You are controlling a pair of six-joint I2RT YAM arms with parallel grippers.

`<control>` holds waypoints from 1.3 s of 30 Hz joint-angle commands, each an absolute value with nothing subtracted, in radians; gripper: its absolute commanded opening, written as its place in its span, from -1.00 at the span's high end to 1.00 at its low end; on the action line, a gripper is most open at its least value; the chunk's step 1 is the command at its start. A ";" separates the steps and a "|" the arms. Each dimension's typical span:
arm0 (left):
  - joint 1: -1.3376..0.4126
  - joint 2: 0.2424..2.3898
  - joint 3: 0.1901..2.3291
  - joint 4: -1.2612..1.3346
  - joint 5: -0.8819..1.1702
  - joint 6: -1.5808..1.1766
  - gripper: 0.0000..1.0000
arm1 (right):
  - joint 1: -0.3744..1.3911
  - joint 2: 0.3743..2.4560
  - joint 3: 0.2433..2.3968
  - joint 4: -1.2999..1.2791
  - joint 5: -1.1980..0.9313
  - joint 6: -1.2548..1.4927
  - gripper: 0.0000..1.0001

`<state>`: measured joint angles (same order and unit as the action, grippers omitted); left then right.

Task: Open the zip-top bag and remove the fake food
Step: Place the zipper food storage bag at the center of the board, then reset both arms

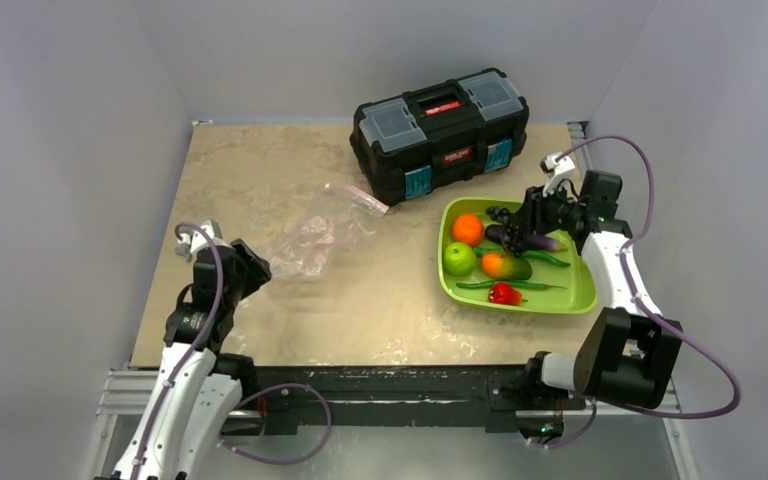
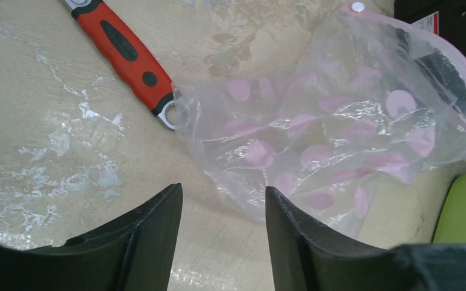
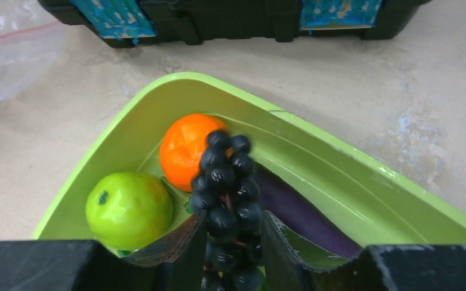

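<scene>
The zip-top bag [image 1: 315, 235] lies crumpled and flat on the table, clear with pink dots [image 2: 340, 139]; nothing shows inside it. My left gripper [image 1: 248, 265] is open just short of the bag's near edge, its jaws [image 2: 221, 191] holding nothing. The fake food sits in a green tray [image 1: 575, 295]: orange [image 1: 467, 229], green apple [image 1: 458, 259], mango [image 1: 503, 265], red pepper [image 1: 504, 294], green beans [image 1: 520, 285], eggplant [image 3: 303, 215]. My right gripper [image 3: 233, 215] is low over the tray's far side, jaws apart on either side of the dark grapes [image 3: 227, 176], which are in the air above the eggplant.
A black toolbox [image 1: 440, 130] stands at the back of the table, just beyond the tray and the bag. A red-handled wrench [image 2: 124, 51] lies on the table touching the bag's left edge. Grey walls enclose the table on three sides.
</scene>
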<state>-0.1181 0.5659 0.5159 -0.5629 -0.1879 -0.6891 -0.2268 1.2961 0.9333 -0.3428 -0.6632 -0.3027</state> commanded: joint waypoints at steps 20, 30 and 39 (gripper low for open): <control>-0.110 0.546 0.800 -0.558 0.492 -0.366 -0.85 | -0.275 0.966 0.935 -0.333 -0.777 -0.365 -0.69; -0.111 0.544 0.899 -0.513 0.592 -0.414 -0.99 | -0.290 0.929 1.032 -0.242 -0.817 0.040 -0.98; -0.111 0.500 0.807 -0.517 0.473 -0.310 -1.00 | -0.295 0.866 0.915 -0.200 -0.935 -0.082 -0.98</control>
<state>-0.1181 0.5117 0.8570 -0.5358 0.5320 -0.3977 -0.2893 0.9070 0.9779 -0.2607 -0.8028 -0.0448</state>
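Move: The empty bag lies flat on the table, its middle about 13 cm ahead of my left hand, 11 cm to its right and some 14 cm below; the wrench is about 9 cm ahead and 16 cm left of that hand. My right hand has the grapes between its fingers over the tray, whose middle is about 4 cm back, 2 cm right and 13 cm down. From the right hand, the eggplant is 2 cm ahead and 4 cm right, the orange 4 cm ahead and 11 cm left, both about 11 cm below. I open my right fingers wide to let go of the grapes into the tray, first easing about 2 cm right, then climbing some 16 cm and drawing back about 5 cm as the fingers tip up. My left hand, already off the bag, rises about 17 cm away from it while swinging some 11 cm right, turning about 45 degrees clockwise, levelling its fingers and opening them fully. ##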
